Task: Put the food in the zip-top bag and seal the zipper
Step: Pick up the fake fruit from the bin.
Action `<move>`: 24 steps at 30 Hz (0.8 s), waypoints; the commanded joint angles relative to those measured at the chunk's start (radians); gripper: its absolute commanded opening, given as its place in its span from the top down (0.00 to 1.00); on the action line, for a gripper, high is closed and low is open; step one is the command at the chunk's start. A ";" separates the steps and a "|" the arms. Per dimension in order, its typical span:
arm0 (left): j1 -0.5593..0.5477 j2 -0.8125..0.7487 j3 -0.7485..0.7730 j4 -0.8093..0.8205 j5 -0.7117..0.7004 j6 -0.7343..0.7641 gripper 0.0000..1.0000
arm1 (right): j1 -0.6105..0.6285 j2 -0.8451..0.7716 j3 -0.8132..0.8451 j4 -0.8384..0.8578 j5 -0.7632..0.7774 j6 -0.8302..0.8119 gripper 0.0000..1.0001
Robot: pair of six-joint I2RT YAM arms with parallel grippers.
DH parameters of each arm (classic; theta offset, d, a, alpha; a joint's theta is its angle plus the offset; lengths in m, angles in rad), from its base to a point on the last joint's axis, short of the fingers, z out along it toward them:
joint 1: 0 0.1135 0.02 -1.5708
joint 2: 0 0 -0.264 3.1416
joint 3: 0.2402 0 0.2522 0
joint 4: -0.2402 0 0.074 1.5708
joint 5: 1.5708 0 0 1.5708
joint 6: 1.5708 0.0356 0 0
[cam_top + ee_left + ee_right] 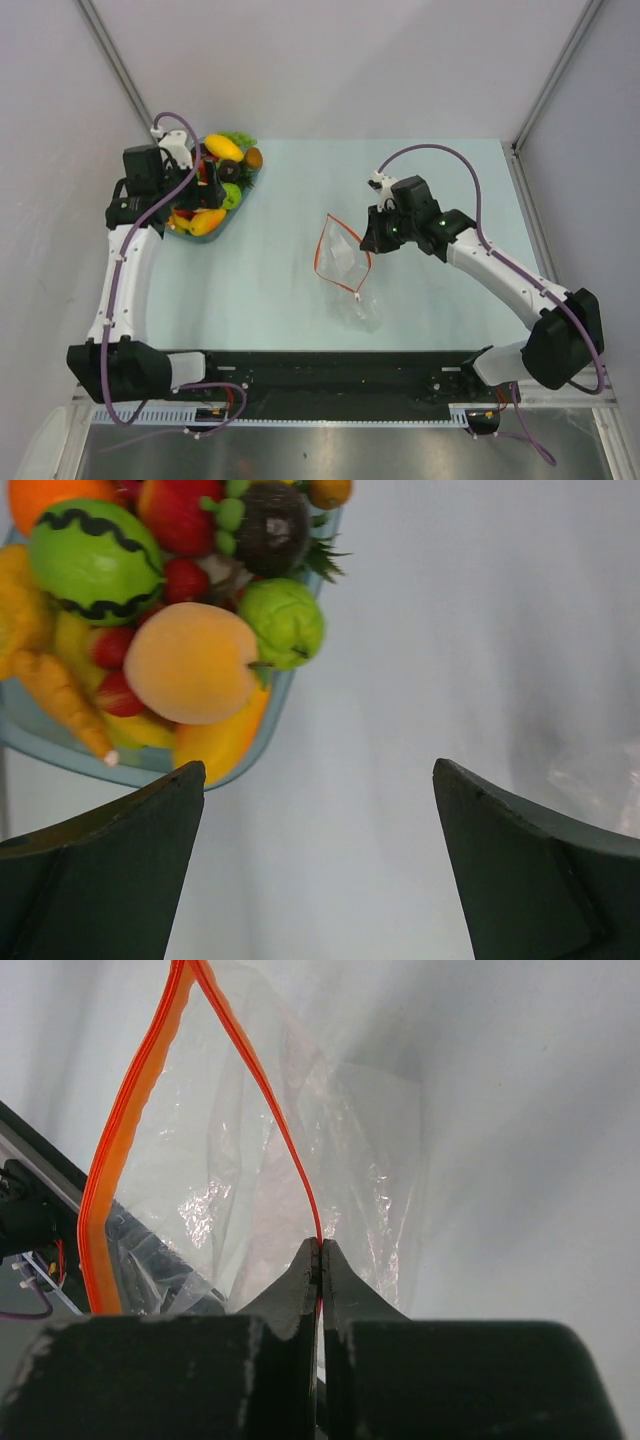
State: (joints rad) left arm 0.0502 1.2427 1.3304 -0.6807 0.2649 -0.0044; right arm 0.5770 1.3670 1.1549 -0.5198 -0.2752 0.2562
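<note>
The food [215, 185] is a pile of glossy toy fruits and vegetables in a bluish dish [60, 760] at the table's far left; a peach [190, 663], a green apple [283, 623] and a striped melon [95, 560] show up close. My left gripper [315, 770] hangs open just beside the dish, nothing between its fingers. The zip-top bag [342, 258] lies mid-table with its mouth spread wide. My right gripper [321, 1245] is shut on one lip of the red-orange zipper [130, 1160], holding that edge up. I see no food inside the bag.
A black rail [330, 375] runs along the near table edge, between the arm bases. White walls with metal corner posts [555, 80] close in the far side. The bag's crumpled lower end [362, 312] rests on the pale table [450, 170].
</note>
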 commanded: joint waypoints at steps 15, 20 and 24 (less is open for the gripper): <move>0.077 0.233 0.056 0.204 -0.076 0.319 0.00 | -0.037 0.061 0.009 0.185 -0.220 0.032 1.00; 0.077 0.305 0.072 0.210 -0.062 0.362 0.00 | -0.039 0.067 0.022 0.173 -0.196 0.006 1.00; 0.077 0.357 0.069 0.207 -0.046 0.405 0.00 | -0.039 0.072 0.020 0.173 -0.208 0.002 1.00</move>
State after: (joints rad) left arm 0.1207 1.5646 1.3689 -0.5018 0.1860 0.3279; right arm 0.5400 1.4342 1.1606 -0.3790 -0.4690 0.2771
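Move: The peach at the near middle of the fruit bin is about 10 cm ahead of the empty left gripper, 5 cm to its left and some 15 cm below. The yellow mango sits about 6 cm nearer and 2 cm to the right of the peach; the green fruit is about 6 cm right and 2 cm farther out, the striped green ball 4 cm left and 5 cm farther. From the right hand, the peach lies roughly 16 cm ahead, 38 cm left and 9 cm lower. Bring the wide-open left gripper forward, down and left over the peach, some 8 cm out and nearly as far down, doing most of the leftward shift early. Roll it about 15 degrees, left side rising, and touch no fruit yet. With the right, keep the bag rim pinched and carry it about 3 cm left, dipping slightly first, then lifting. ##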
